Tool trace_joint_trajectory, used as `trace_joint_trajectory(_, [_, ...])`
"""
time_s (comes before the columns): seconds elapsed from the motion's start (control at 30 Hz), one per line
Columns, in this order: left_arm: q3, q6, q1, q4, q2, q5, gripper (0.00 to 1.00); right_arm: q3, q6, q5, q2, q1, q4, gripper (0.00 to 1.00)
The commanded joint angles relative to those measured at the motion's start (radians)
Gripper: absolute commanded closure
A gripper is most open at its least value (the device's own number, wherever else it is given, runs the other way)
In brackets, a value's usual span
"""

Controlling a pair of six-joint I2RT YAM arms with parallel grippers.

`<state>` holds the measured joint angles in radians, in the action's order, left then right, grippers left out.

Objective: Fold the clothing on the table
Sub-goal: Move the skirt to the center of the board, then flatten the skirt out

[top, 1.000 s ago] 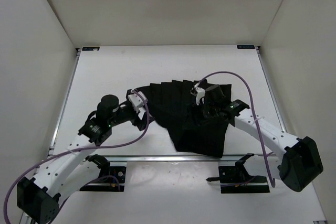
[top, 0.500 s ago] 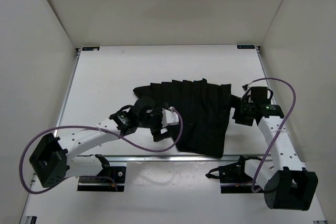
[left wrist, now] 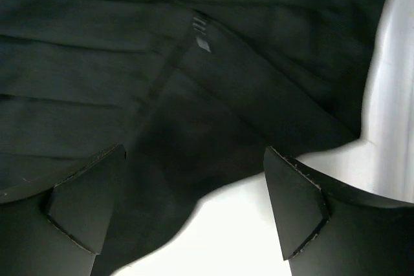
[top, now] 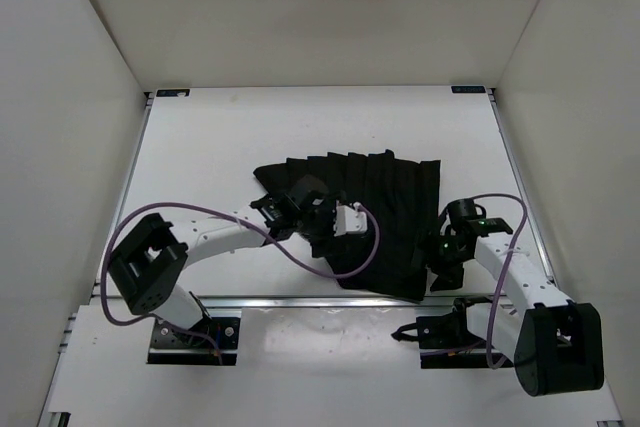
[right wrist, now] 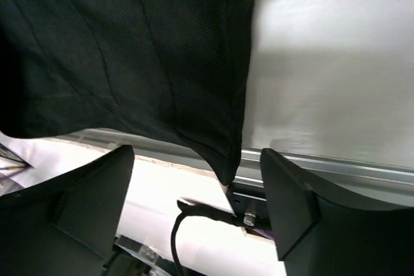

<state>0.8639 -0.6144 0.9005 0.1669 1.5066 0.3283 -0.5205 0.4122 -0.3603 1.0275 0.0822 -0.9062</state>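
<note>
The clothing, a black pleated skirt (top: 390, 217), lies spread on the white table (top: 220, 137) just right of the middle, reaching to the front rail. My left gripper (top: 322, 239) hovers over its near left hem. In the left wrist view the gripper (left wrist: 194, 185) stands open, with dark skirt fabric (left wrist: 194, 63) and bare table (left wrist: 259, 237) between the fingers. My right gripper (top: 443, 272) is beside the skirt's near right corner. In the right wrist view it (right wrist: 197, 172) is open, and the skirt (right wrist: 129, 50) ends in a corner that hangs over the rail (right wrist: 336, 166) between the fingers, untouched.
White enclosure walls (top: 90, 97) close in the table on three sides. Metal rails run along its edges, with a front rail (top: 300, 299). Purple cables (top: 330, 267) loop from both arms, the left one lying over the skirt. Arm mounts (top: 450, 332) sit beyond the front edge.
My right gripper left the middle of the skirt, opened, and swung out right and down to the near right corner. My left arm moved right to the skirt's near left hem.
</note>
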Motion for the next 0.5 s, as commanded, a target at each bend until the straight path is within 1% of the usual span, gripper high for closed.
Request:
trace_joint_trajectory(0.0, [0.090,-0.012,-0.031,-0.053,0.049,0.012,0.02,0.028,0.066,-0.023,-0.007,0.069,0.032,0.25])
trace_joint_trajectory(0.07, [0.106,0.002,-0.031,-0.070,0.072,0.028,0.01,0.042,0.098,-0.029,0.005,0.083,0.072,0.31])
trace_joint_trajectory(0.1, [0.113,0.002,-0.026,-0.067,0.092,0.029,0.02,0.043,0.105,-0.029,0.014,0.091,0.078,0.38])
trace_joint_trajectory(0.13, [0.116,0.002,-0.020,-0.066,0.105,0.031,0.01,0.045,0.112,-0.031,0.017,0.085,0.070,0.50])
trace_joint_trajectory(0.17, [0.119,-0.001,-0.023,-0.066,0.109,0.032,0.03,0.050,0.108,-0.023,0.020,0.087,0.088,0.55])
trace_joint_trajectory(0.2, [0.119,0.007,-0.017,-0.075,0.115,0.040,0.04,0.056,0.112,-0.038,0.014,0.076,0.093,0.64])
trace_joint_trajectory(0.27, [0.116,0.025,-0.020,-0.107,0.132,0.081,0.04,0.065,0.105,-0.045,0.005,0.056,0.101,0.88])
trace_joint_trajectory(0.33, [0.125,0.039,-0.009,-0.121,0.158,0.118,0.04,0.060,0.102,-0.054,0.000,0.042,0.099,0.97])
trace_joint_trajectory(0.47, [0.145,0.056,-0.006,-0.147,0.201,0.139,0.05,0.059,0.096,-0.072,-0.013,0.033,0.099,1.00])
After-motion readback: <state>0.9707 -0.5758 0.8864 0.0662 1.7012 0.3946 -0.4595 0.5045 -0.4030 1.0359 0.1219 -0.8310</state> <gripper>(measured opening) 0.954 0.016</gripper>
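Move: The skirt's near right corner lies right by the right hand's open fingers, about 1 cm back, 1 cm left and 2 cm below. From that hand the metal table rim is some 2 cm back, the skirt's far right corner about 26 cm ahead and 3 cm right. From the left hand the skirt's middle is roughly 7 cm right, 2 cm ahead and 5 cm down. The zipper lies about 9 cm to its right and 1 cm ahead. Easing back, left and down by only a centimetre or so each, the right hand settles over the skirt's near right corner and shuts its fingers, pinching the cloth just by the table rim. The left hand, open throughout, reaches forward about 3 cm and then eases back slightly, travelling about 4 cm right and sinking 2 cm overall towards the zipper. ##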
